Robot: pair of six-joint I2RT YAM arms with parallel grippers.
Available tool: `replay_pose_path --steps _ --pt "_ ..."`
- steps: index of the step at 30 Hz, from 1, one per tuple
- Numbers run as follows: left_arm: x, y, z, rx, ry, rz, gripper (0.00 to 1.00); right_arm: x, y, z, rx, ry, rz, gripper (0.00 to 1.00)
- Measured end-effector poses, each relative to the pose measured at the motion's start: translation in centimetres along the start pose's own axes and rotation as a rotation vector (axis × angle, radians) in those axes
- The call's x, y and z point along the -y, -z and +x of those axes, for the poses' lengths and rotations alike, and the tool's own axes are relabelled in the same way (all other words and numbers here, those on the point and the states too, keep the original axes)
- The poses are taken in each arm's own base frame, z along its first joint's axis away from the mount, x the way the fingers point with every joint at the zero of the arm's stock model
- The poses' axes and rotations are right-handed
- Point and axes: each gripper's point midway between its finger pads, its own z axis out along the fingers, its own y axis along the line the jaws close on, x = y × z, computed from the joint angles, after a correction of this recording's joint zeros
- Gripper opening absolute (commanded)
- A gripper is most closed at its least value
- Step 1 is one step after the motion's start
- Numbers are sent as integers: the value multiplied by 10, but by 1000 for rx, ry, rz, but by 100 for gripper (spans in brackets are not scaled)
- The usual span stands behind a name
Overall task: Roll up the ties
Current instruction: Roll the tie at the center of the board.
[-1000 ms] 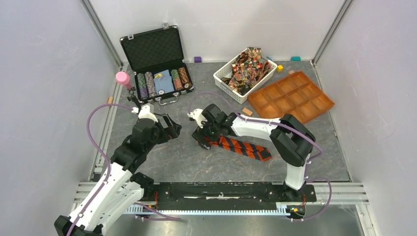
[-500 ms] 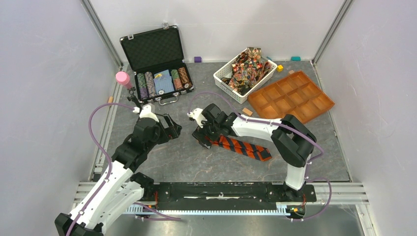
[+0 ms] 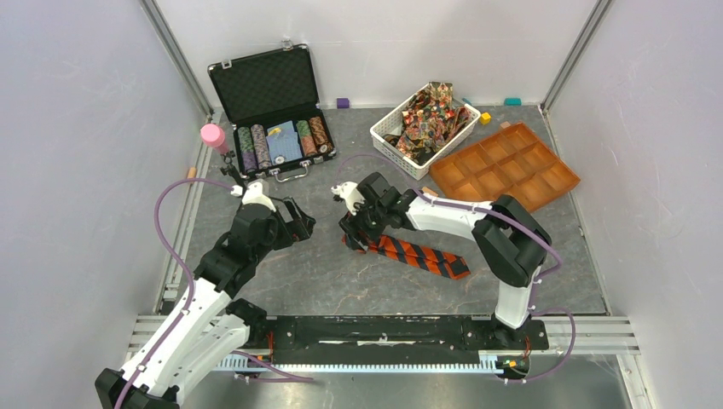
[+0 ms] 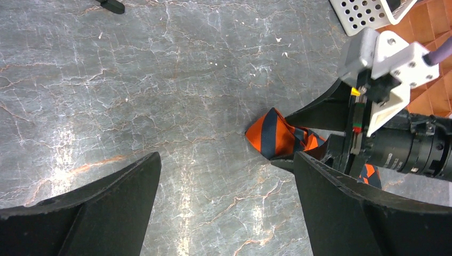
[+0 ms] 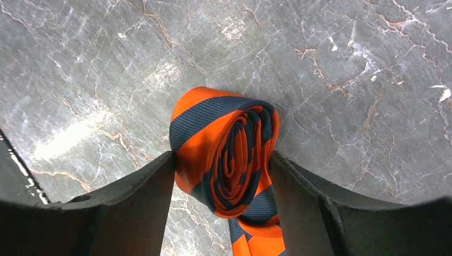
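An orange-and-dark striped tie lies on the grey marble table, its left end wound into a roll. My right gripper is shut on that roll, one finger pressed to each side. The unrolled length trails away to the right in the top view. My left gripper stands open just left of the roll, with only bare table between its fingers. In its view the roll shows past its right finger. More ties, with a busy red, gold and brown pattern, are heaped in a white basket.
The white basket stands at the back, with an orange compartment tray to its right. An open black case of poker chips sits at the back left beside a pink cylinder. Small coloured blocks lie along the back edge.
My right gripper has narrowed from wide open until its fingers press the roll's sides, and it has shifted slightly to the right. The left arm has stayed put.
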Motion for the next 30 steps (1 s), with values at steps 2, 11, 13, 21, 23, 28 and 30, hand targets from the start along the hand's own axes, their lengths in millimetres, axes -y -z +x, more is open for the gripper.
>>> replay_pose_path --steps 2,11,13,21,23,28,30 --pt "0 0 0 0 0 0 100 2 2 -2 11 -33 -28 69" --pt "-1 -2 1 -8 -1 -6 100 -6 6 -6 43 -138 -198 70" --pt "-1 -2 1 -9 -2 -7 100 -10 4 -4 35 -146 -228 70" --pt "1 -1 0 -6 -1 -4 100 -5 0 -1 22 -151 -201 80" --pt "1 -1 0 -5 -1 -3 100 -1 0 -2 23 -148 -179 85" --pt "1 -1 0 -6 -1 -4 100 10 2 -10 39 -132 -119 94" --pt "1 -1 0 -5 -1 -3 100 13 7 -16 55 -124 -101 98"
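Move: The right gripper already has the tie's roll between its pads, the roll's middle about 1 cm below the hand point. The tie's flat tail runs off to the right of that hand, its middle some 14 cm right, 3 cm back and 3 cm lower; the small wooden block is about 17 cm right and 11 cm ahead. From the left gripper the roll lies about 12 cm right, roughly level fore-and-aft and 13 cm below. Keep the right fingers closed on the tie's roll and tilt the wrist some 15 degrees so the fingertips swing back and to the left, lifting about 1 cm, then easing back and down. Then open the fingers to let go of the roll and draw the hand forward about 2.5 cm, rising about 1 cm at the end. ##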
